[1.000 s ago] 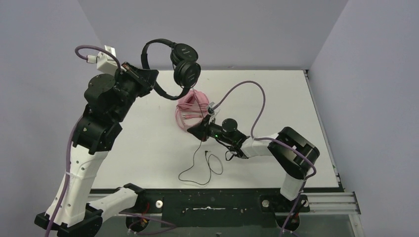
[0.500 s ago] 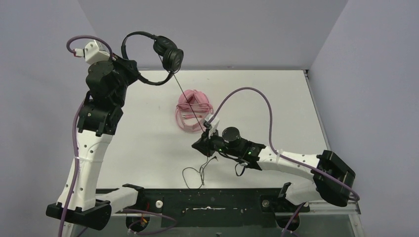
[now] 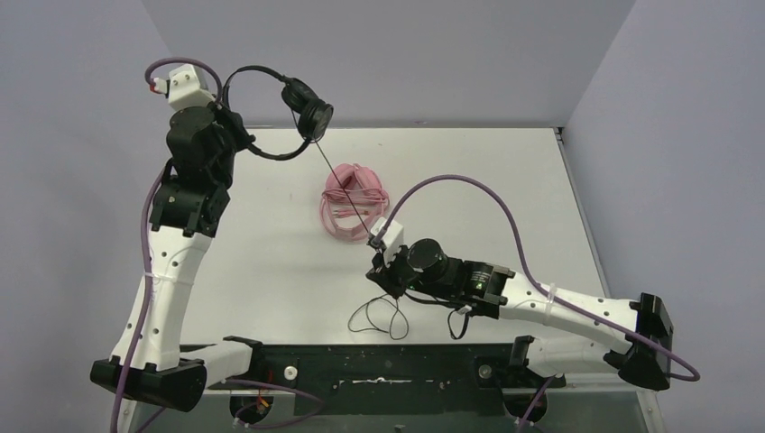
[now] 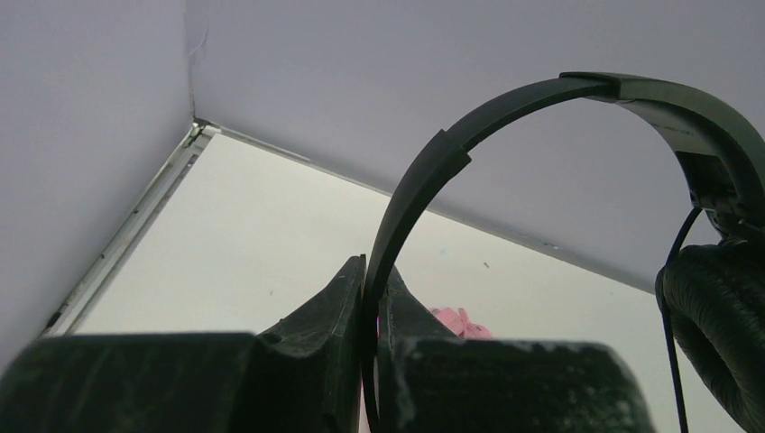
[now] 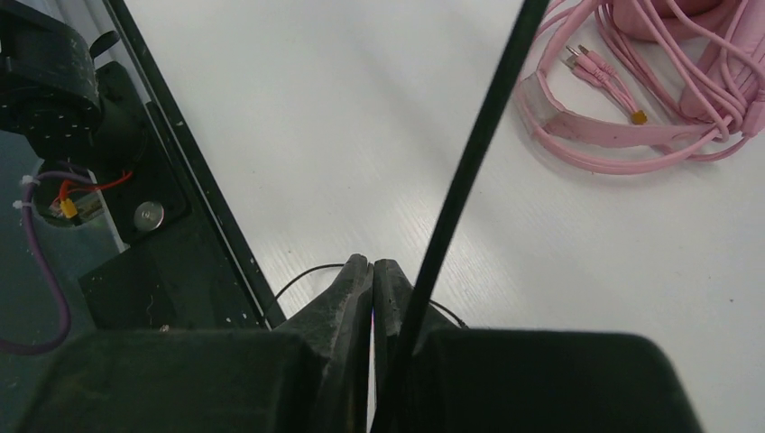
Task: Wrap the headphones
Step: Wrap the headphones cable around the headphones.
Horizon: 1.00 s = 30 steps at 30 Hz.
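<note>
The black headphones [image 3: 313, 117] hang in the air over the table's back left. My left gripper [image 3: 242, 140] is shut on their headband [image 4: 505, 104], and one earcup [image 4: 717, 334] shows at the right of the left wrist view. Their thin black cable [image 3: 343, 185] runs taut and diagonal down to my right gripper [image 3: 377, 262], which is shut on it well above the table. The cable [image 5: 478, 135] crosses the right finger toward the jaw line [image 5: 372, 266]. Slack cable loops [image 3: 379, 316] lie beyond it. The pink headphones [image 3: 350, 203] lie mid-table, cable bundled.
The black front rail [image 3: 379, 370] with the arm bases borders the near edge, just below the slack loops. Grey walls close the back and both sides. The pink cable's plugs [image 5: 586, 61] lie beside the pink headband.
My right gripper has drawn toward the near edge, pulling the black cable taut and dragging its loops forward. My left arm has carried the black headphones left and toward the back wall.
</note>
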Available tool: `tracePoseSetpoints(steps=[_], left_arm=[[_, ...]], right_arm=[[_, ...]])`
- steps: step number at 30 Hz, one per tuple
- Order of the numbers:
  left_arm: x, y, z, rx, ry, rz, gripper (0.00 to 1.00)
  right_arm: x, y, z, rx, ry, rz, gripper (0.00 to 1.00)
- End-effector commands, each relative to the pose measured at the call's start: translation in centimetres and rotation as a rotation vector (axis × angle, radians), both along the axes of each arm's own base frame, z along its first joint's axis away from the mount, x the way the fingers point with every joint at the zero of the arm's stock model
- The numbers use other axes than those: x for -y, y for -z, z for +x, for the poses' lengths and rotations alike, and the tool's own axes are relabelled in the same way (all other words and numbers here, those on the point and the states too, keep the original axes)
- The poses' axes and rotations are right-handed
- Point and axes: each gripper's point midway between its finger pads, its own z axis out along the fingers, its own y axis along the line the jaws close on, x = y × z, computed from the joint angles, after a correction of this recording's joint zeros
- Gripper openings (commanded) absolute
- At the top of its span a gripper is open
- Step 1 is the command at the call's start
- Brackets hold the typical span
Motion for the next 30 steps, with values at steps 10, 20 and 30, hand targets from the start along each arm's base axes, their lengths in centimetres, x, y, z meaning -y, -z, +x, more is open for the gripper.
tracePoseSetpoints(steps=[10, 20, 30], left_arm=[[-0.8, 4.5, 1.0, -0.096, -0.079, 0.350, 0.00], [5.9, 9.3, -1.9, -0.139, 0.141, 0.711, 0.00], [10.9, 10.7, -8.3, -0.019, 0.420, 0.723, 0.00]], right_arm=[[-2.0, -9.7, -5.3, 0.229, -0.247, -0.095, 0.00], [-2.1, -18.3, -1.2, 0.440, -0.200, -0.136, 0.00], [-1.7, -19.7, 3.8, 0.414, -0.330, -0.130, 0.00]])
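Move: The black headphones' ear cups, which the right hand is wrapping with the pinched cable, are about 28 cm ahead of it, 12 cm left and 23 cm above. From the left hand, still gripping the headband, that pinched cable is roughly 23 cm back, 27 cm right and 23 cm below. The pink headphones lie on the table, some 24 cm ahead of the right hand, 5 cm left and 18 cm down; the loose cable end lies 3 cm back, 2 cm right and 19 cm down. The black headphones come down about 14 cm, then also right and back towards the right hand, as the left hand keeps the headband pinched and rolls its left side up some 45 degrees, turning clockwise too. Meanwhile the right hand, fingers still shut on the cable, climbs about 18 cm, swinging back first and then forward towards the cups. ##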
